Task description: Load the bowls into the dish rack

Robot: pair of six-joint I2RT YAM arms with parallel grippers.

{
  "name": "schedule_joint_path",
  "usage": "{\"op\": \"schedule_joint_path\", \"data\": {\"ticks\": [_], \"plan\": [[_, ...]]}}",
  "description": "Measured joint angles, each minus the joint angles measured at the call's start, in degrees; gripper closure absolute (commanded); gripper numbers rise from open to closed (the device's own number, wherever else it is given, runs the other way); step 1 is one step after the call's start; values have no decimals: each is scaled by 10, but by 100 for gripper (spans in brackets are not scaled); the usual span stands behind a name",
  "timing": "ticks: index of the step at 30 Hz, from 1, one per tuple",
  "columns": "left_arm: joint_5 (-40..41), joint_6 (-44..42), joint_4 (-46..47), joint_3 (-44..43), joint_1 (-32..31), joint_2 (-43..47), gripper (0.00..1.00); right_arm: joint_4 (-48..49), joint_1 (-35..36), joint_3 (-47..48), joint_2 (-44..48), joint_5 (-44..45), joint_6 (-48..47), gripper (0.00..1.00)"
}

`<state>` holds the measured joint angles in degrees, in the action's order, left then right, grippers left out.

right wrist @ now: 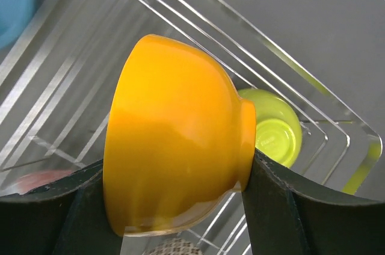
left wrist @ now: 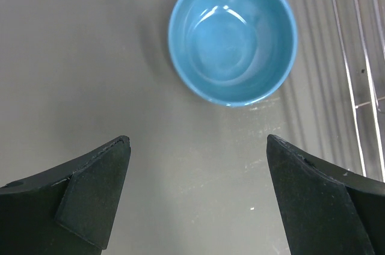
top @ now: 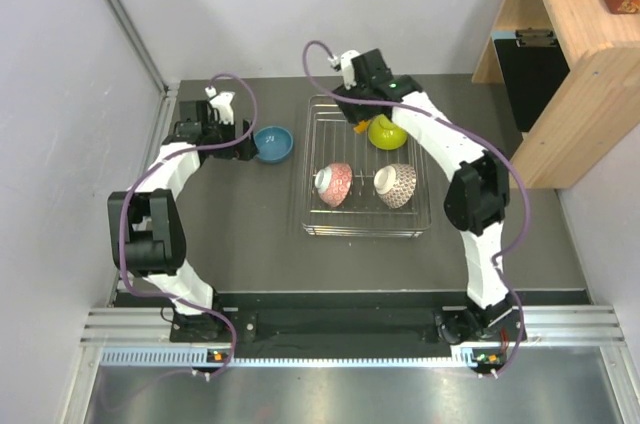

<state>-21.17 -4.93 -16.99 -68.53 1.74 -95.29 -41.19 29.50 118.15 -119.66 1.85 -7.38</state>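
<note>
My right gripper (top: 358,116) (right wrist: 177,165) is shut on the orange bowl (right wrist: 174,147), held on its side above the far end of the wire dish rack (top: 365,232) (right wrist: 313,104). A lime-yellow bowl (top: 387,131) (right wrist: 274,129) lies tilted in the rack just beyond it. Two patterned white bowls, pinkish-red (top: 334,184) and brownish-grey (top: 395,185), lie on their sides in the rack's near half. The blue bowl (top: 272,144) (left wrist: 233,35) stands upright on the table left of the rack. My left gripper (top: 243,144) (left wrist: 198,141) is open just short of it, touching nothing.
A wooden shelf unit (top: 575,54) stands at the back right with a book and a box on top. Grey walls close in the table at left and back. The rack's left wires (left wrist: 361,56) run close beside the blue bowl.
</note>
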Motion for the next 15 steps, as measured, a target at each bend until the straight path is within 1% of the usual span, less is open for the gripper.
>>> {"op": "schedule_joint_path", "data": {"ticks": [2, 7, 11, 15], "plan": [[-5, 4, 7, 10, 7, 1, 1, -5, 17, 5, -25, 51, -23, 100], [-19, 11, 14, 20, 13, 3, 1, -13, 34, 15, -81, 143, -71, 100], [-29, 19, 21, 26, 13, 10, 1, -17, 38, 28, -111, 187, -101, 100], [-37, 22, 25, 28, 13, 19, 1, -17, 45, 35, -123, 216, -127, 100]]}}
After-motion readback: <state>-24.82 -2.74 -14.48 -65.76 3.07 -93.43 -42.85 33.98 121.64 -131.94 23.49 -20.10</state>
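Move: The rack space for the orange bowl in my right hand lies about 10 cm below that hand, 2 cm ahead and 1 cm to its right. The green bowl sits roughly 7 cm right and 1 cm back, 13 cm below; the pink bowl about 13 cm back and 5 cm left, the spotted bowl as far back but 9 cm right, both some 14 cm down. From my left hand that rack space is about 24 cm right, 5 cm ahead and 3 cm lower. With my right hand I lower the orange bowl about 8 cm towards the far part of the rack beside the green bowl, quickly at first and easing to a stop, drifting slightly forward and right. Meanwhile I roll the wrist some 30 degrees so its left side dips, keeping the fingers' hold on the bowl. ##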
